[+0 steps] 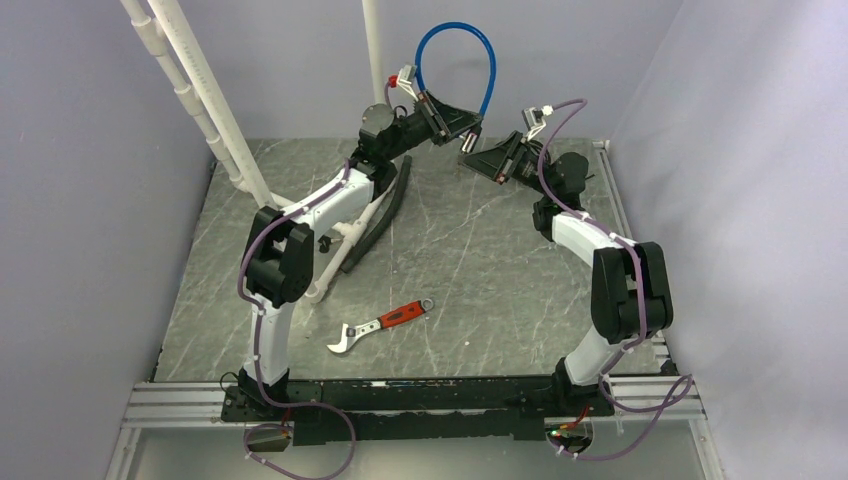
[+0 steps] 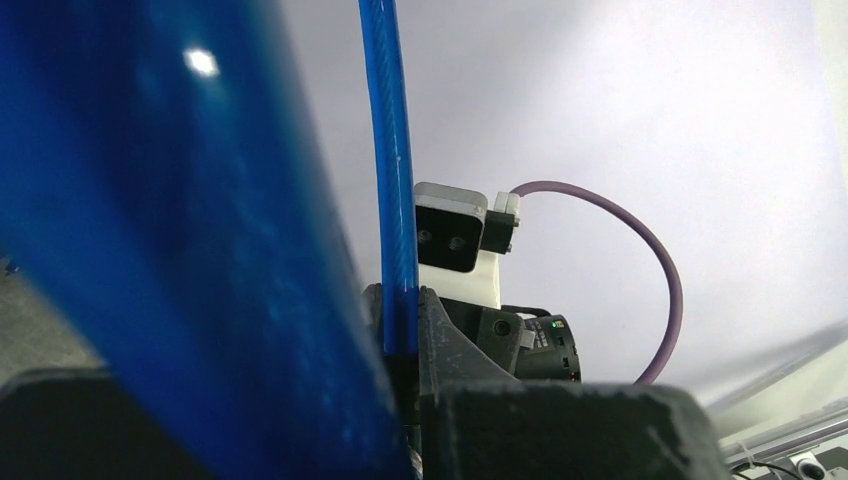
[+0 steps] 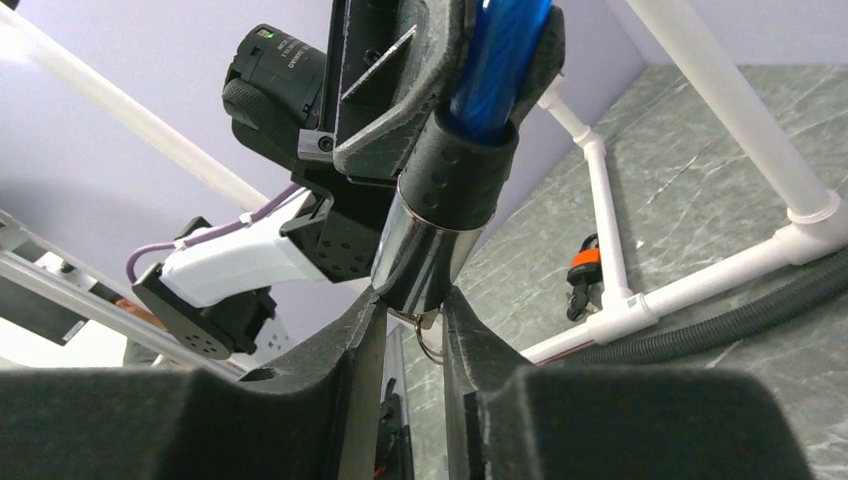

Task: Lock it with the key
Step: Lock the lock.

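A blue cable lock (image 1: 455,50) hangs in the air at the back of the table. My left gripper (image 1: 452,118) is shut on its black collar. In the left wrist view the blue cable (image 2: 398,200) runs up between my fingers. The right wrist view shows the lock's chrome cylinder (image 3: 418,255) pointing down at me, and the key (image 3: 424,318) with its wire ring sticks out of the end. My right gripper (image 3: 412,322) is closing its two pads on either side of the key head, just below the cylinder. From above, the right gripper (image 1: 480,150) meets the lock's end tip to tip.
A red-handled wrench (image 1: 380,325) lies on the grey table (image 1: 500,260) near the front. A white pipe frame (image 1: 215,110) and a black corrugated hose (image 1: 385,215) stand at the back left. A small orange and black padlock (image 3: 582,272) rests by a pipe.
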`<move>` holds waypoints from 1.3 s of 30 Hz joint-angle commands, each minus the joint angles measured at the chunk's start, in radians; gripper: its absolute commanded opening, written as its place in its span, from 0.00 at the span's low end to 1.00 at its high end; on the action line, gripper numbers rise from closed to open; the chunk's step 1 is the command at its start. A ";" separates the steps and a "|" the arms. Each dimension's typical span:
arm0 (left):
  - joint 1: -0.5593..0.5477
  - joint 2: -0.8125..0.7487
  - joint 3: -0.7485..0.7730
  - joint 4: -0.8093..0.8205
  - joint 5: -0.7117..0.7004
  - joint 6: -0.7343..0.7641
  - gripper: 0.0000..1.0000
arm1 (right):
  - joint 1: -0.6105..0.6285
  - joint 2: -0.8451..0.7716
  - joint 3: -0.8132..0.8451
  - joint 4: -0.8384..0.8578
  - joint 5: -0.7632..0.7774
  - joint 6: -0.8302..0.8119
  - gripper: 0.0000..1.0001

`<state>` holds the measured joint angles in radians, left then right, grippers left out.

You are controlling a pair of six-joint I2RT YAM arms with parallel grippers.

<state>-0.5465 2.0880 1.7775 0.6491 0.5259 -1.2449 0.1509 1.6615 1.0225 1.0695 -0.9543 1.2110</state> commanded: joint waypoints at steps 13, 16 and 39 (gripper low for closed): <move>-0.003 -0.108 -0.043 0.022 0.083 0.283 0.00 | -0.013 -0.088 0.060 -0.208 -0.029 -0.142 0.00; -0.009 -0.131 -0.068 -0.015 0.090 0.382 0.00 | -0.013 -0.117 0.071 -0.336 -0.019 -0.216 0.00; -0.125 -0.269 -0.180 -0.192 -0.127 0.868 0.00 | -0.006 -0.222 0.022 -0.463 0.021 -0.343 0.06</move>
<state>-0.6659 1.8660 1.6306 0.4320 0.3641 -0.3832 0.1467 1.4967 1.0328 0.5220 -0.9848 0.9043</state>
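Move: The key is right at the right fingertips, within about 1 cm of that hand, at the lower end of the lock. The lock body sits some 2 cm ahead, level left-right and 3 cm above the right hand. From the left hand, which already grips the blue hose just above the lock, the key is about 4 cm back, 2 cm left and 5 cm below. Right fingers shut fully as that hand sinks 2.5 cm; left, keeping the hose, tips down, drawing back 4 cm. ##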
